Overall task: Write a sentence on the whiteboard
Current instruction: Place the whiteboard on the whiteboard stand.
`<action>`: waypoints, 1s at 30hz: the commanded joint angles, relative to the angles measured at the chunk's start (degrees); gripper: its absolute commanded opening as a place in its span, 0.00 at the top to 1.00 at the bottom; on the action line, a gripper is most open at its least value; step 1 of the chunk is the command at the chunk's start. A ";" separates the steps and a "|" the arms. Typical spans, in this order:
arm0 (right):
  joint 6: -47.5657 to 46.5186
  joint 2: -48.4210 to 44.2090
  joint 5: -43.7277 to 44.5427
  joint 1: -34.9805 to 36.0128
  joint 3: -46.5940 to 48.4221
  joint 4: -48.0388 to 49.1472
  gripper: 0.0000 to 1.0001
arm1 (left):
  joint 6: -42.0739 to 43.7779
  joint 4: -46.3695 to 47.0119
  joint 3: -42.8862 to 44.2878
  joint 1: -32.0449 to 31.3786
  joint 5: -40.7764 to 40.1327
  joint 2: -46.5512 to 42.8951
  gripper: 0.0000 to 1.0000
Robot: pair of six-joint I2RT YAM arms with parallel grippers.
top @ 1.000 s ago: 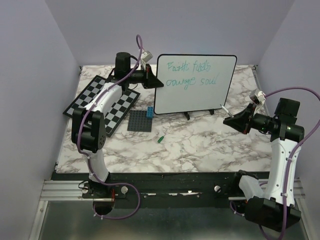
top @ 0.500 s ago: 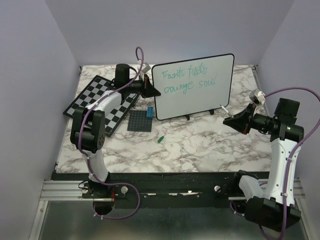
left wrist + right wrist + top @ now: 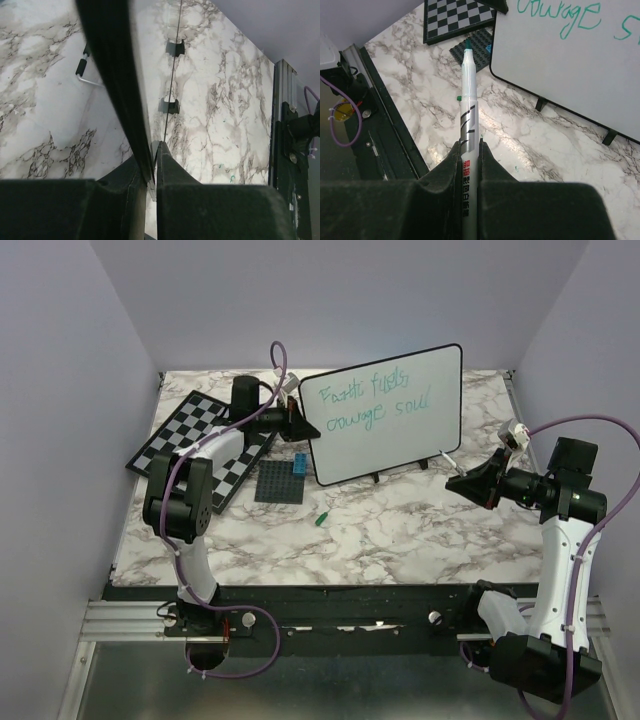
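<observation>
The whiteboard stands tilted at the back of the marble table, its right top corner raised. The sentence runs over it in two lines of teal-green handwriting. My left gripper is shut on the board's left edge. In the left wrist view the black frame passes between the fingers of this gripper. Right of the board, my right gripper is shut on a white marker with its teal tip bare. It points away from the gripper beside the whiteboard.
A black-and-white chessboard lies at the back left under the left arm. A dark studded baseplate with a blue brick lies in front of the whiteboard's left end. A small green cap rests on the marble nearer the front.
The left gripper has pulled the whiteboard's left edge leftward and down, so the board now sits skewed with its right corner higher. The right arm and marker have not moved.
</observation>
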 commanded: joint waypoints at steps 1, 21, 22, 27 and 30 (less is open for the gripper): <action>-0.05 -0.87 -0.82 -0.39 -0.74 0.86 1.00 | 2.39 0.63 -1.75 0.98 -6.90 2.87 0.83; 0.04 -0.43 -0.82 -0.39 -0.74 0.95 1.00 | -0.06 3.44 -1.66 1.68 -8.31 2.87 0.57; 0.12 -0.43 -0.73 -0.39 -0.74 0.95 1.00 | -0.33 4.14 -1.75 1.68 -8.05 2.70 0.52; 0.04 -0.43 -0.73 -0.39 -0.83 0.95 1.00 | -1.21 5.29 -2.36 1.59 -7.61 1.55 0.49; 0.04 -0.43 -0.82 -0.39 -0.83 1.04 1.00 | -1.74 5.81 -2.63 1.59 -7.17 1.20 0.42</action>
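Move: The left hand, still on the whiteboard's left edge with nearly shut fingers, has the board's middle some 16 cm to its right and 4 cm ahead, 1 cm lower. The whiteboard stand lies level with the hand, about 20 cm to its right and 15 cm below. Also some 15 cm below are the blue brick, level and 4 cm left, and the green cap, 16 cm back and 1 cm right. From the right hand the stand is 19 cm ahead, 8 cm left, 26 cm below. The left hand lowers the whiteboard's left edge about 3.5 cm towards the stand's front clips, most of that early on, while easing some 2.5 cm forward and 2 cm to the left and turning a little counter-clockwise. All the while its fingers part, from nearly shut to a bit over half open, letting go of the edge, which at the end still runs between the spread fingertips. ##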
